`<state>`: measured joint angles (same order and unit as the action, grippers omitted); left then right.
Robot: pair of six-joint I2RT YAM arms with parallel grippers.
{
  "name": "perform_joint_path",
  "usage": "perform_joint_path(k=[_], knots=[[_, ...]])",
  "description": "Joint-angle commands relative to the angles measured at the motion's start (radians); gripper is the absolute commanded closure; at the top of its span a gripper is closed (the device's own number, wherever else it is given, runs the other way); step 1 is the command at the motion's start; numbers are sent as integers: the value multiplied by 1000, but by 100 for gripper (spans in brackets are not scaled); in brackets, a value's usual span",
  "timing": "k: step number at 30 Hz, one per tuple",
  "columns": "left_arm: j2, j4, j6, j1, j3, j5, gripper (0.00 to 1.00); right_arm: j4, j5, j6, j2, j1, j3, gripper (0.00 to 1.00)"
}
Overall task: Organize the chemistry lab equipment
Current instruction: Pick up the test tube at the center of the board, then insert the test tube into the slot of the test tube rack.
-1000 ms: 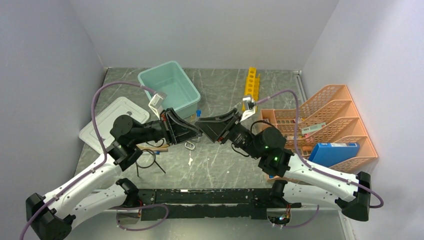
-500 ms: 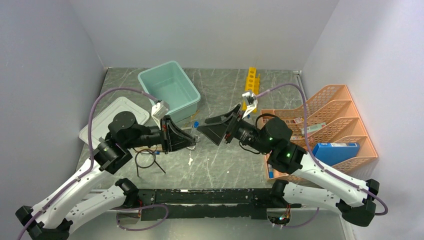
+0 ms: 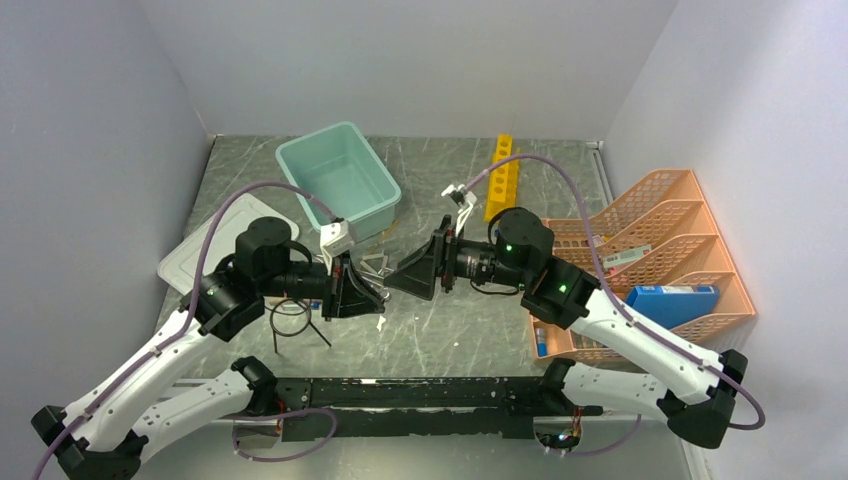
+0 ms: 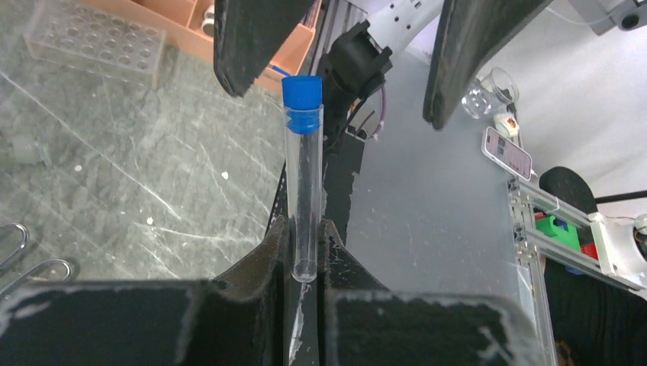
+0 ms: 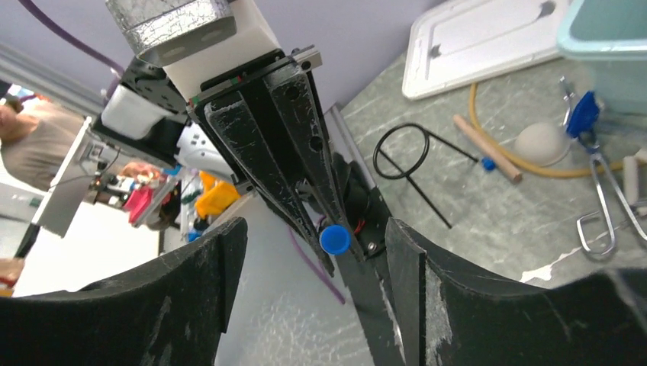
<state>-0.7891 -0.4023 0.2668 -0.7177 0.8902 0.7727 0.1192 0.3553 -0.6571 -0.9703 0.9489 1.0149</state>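
Note:
A clear tube [image 4: 305,191] with a blue cap [image 4: 302,91] sticks out of my left gripper [image 4: 305,229], which is shut on its closed end. My right gripper [image 5: 314,226] faces it tip to tip, open, with the blue cap [image 5: 334,239] in the gap and touching neither finger. In the top view the left gripper [image 3: 375,295] and right gripper [image 3: 393,282] meet over the table's middle. The black ring stand [image 3: 295,320], silver clips [image 3: 372,265] and yellow rack [image 3: 503,175] rest on the table. The wooden stick [image 5: 488,149] and tan hose [image 5: 496,164] lie beside the ring stand.
A teal tub [image 3: 338,180] stands at the back left, its white lid [image 3: 215,245] flat beside it. An orange mesh organiser [image 3: 650,250] with a blue box [image 3: 672,305] fills the right side. A clear tube rack [image 4: 95,49] lies near the organiser.
The right gripper's jaws have opened wide. Both grippers have come nearer the table's front and levelled out, still tip to tip. The left stays shut on the tube.

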Motion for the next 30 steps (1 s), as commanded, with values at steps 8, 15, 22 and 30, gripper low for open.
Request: perform_joint_path(k=[8, 15, 22, 30], knots=[[-13, -79, -82, 1, 41, 62, 95, 42, 190, -3, -51, -15, 26, 44], [-18, -87, -92, 0, 39, 69, 95, 24, 214, -18, -54, -21, 19, 53], [-15, -76, -87, 0, 32, 77, 95, 23, 210, -23, -61, -23, 11, 60], [-13, -81, -91, 1, 35, 74, 95, 29, 201, -15, -74, -22, 12, 81]])
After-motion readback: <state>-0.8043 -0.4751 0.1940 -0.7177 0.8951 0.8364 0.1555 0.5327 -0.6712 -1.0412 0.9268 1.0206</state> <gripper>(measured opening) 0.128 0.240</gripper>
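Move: The blue cap of the test tube is about 2 cm back, 1 cm left and 3 cm below the right hand. The left fingertips pinching the tube's lower end are some 6 cm back, 3 cm left and 8 cm below the right hand; the tongs on the table are roughly 15 cm ahead, 6 cm left and 28 cm below. From the left hand, the cap is about 4 cm ahead, 2 cm right and 5 cm up. Right hand sinks and draws back some 2 cm, closing its fingers around the cap; left keeps its pinch. ##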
